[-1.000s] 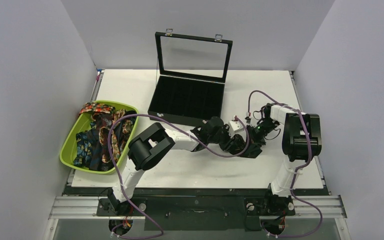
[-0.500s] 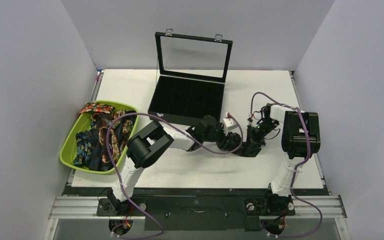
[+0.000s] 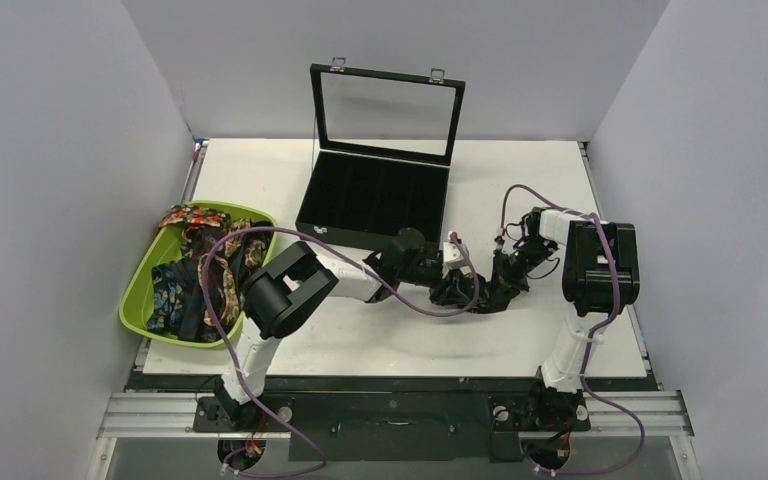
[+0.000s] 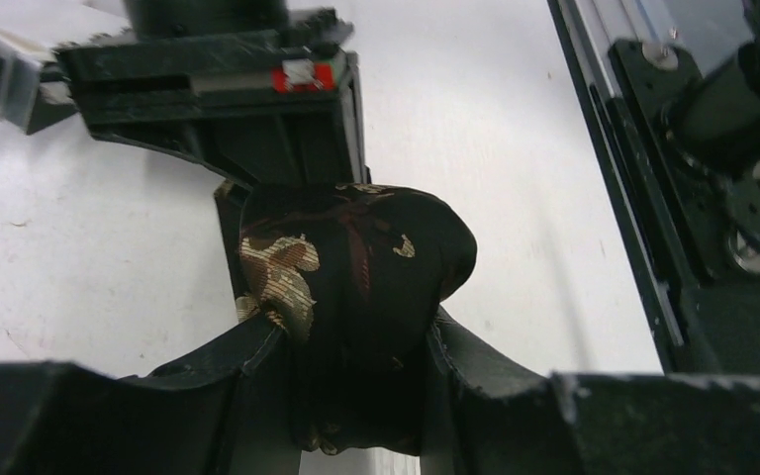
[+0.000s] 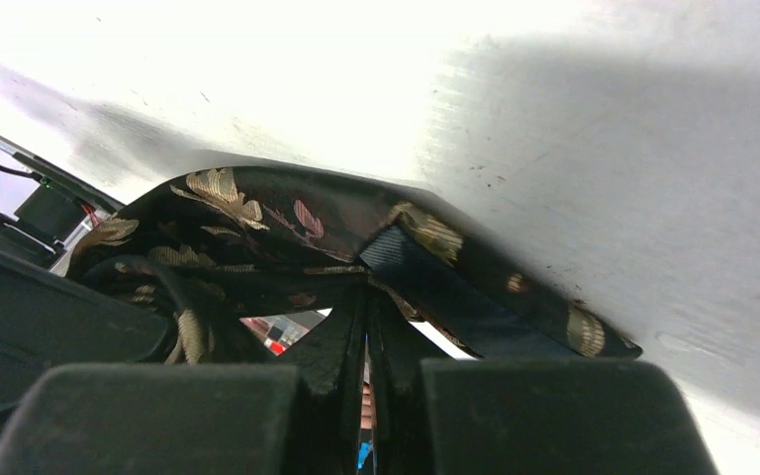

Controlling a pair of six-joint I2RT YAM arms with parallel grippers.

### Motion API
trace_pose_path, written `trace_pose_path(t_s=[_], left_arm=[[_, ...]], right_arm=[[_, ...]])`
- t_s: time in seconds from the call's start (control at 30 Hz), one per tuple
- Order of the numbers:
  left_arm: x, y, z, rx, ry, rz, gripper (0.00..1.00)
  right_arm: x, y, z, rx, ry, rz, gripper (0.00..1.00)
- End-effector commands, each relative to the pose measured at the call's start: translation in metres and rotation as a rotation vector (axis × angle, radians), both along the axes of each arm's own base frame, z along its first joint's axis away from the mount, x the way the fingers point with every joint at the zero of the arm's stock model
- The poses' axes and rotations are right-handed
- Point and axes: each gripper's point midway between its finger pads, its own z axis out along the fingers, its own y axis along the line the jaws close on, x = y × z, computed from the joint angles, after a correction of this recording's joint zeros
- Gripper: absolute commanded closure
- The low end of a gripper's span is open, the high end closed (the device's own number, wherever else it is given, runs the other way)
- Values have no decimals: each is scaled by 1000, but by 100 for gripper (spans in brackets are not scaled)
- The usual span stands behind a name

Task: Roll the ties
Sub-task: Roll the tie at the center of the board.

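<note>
A dark tie with tan-gold florals (image 4: 351,252) is bunched into a rounded roll on the white table (image 3: 360,335). My left gripper (image 4: 356,332) is shut on the roll, one finger (image 4: 247,361) on each side. My right gripper (image 5: 366,297) faces it from the other side and is shut on a fold of the same tie (image 5: 257,223). In the top view the left gripper (image 3: 457,290) and right gripper (image 3: 492,288) meet in front of the case, and they hide the tie there. Several other patterned ties (image 3: 200,275) lie in the green basket.
A green basket (image 3: 138,290) sits at the table's left edge. A black display case (image 3: 375,205) with its glass lid (image 3: 387,110) standing open is at the back centre, just behind the grippers. Purple cables (image 3: 400,290) loop over the left arm.
The left gripper has shifted slightly left while the right gripper has barely moved, with the tie between them. The left arm has drawn back a little.
</note>
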Motion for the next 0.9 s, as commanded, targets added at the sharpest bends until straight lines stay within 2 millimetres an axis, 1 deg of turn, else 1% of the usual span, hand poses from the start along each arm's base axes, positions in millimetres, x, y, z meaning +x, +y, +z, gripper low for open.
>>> trace_pose_path(t_s=[0.0, 0.03, 0.07, 0.1, 0.13, 0.2, 0.3, 0.37, 0.43, 0.47, 0.5, 0.53, 0.57, 0.6, 0.63, 0.67, 0.73, 0.77, 0.8, 0.87], left_arm=[[-15, 15, 12, 44, -100, -90, 88], [-13, 16, 0, 89, -109, -76, 88], [-5, 20, -12, 162, -97, -28, 88], [-3, 21, -27, 213, -90, -10, 89], [5, 25, -36, 272, -81, 35, 89], [9, 32, -62, 367, -62, 70, 90], [14, 43, -81, 455, -61, 114, 91], [12, 50, -92, 508, -50, 123, 91], [9, 54, -99, 549, -36, 121, 91], [7, 54, -101, 563, -33, 116, 92], [6, 54, -102, 567, -36, 114, 92], [5, 54, -103, 570, -44, 105, 92], [3, 54, -104, 572, -45, 100, 92], [1, 53, -104, 571, -53, 91, 92], [0, 52, -104, 569, -55, 83, 92], [-1, 52, -104, 569, -59, 77, 92], [-3, 50, -104, 565, -64, 68, 91], [-4, 49, -103, 562, -64, 63, 91], [-4, 49, -103, 561, -64, 62, 91], [-3, 49, -102, 558, -68, 60, 90]], right_arm=[[26, -40, -36, -203, -118, 51, 100], [26, -40, -36, -205, -119, 50, 100], [26, -41, -36, -209, -119, 51, 100], [26, -41, -36, -210, -120, 53, 100], [26, -41, -36, -213, -119, 52, 100], [25, -42, -36, -217, -119, 56, 100], [24, -45, -33, -221, -128, 67, 100], [24, -45, -28, -211, -144, 80, 100], [27, -43, -18, -175, -183, 89, 100], [31, -40, -9, -137, -223, 90, 100], [34, -37, -2, -116, -244, 91, 96], [40, -32, 12, -71, -291, 83, 92], [43, -30, 19, -47, -312, 78, 83], [49, -25, 35, -3, -358, 68, 78], [51, -19, 44, 41, -381, 59, 70], [54, -17, 56, 60, -408, 56, 67], [56, -9, 71, 119, -439, 53, 54], [56, -2, 77, 156, -448, 55, 43], [55, 1, 79, 170, -445, 57, 38], [51, 12, 78, 208, -422, 78, 36]])
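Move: The tie's flat tail lies on the board some 9 cm to the right of the left hand, about 2 cm back and 6 cm below it; that hand already grips the tie roll, which sits just off its fingertips to the right. The black display case is roughly 21 cm ahead of the left hand and 18 cm to its left. The right hand's shut fingertips stand on the tail, its middle about 2 cm to their right; from them the roll is some 8 cm left and 4 cm higher. The tie roll comes down about 4.5 cm onto the board beside its tail, the left hand keeping its grip and tipping its fingers some 20 degrees further down, then holding there. The right hand's closed fingertips keep the tail down at first; only once the roll is low do they open and come free, the hand rising and moving forward about 5 cm each, tilting as it goes. ##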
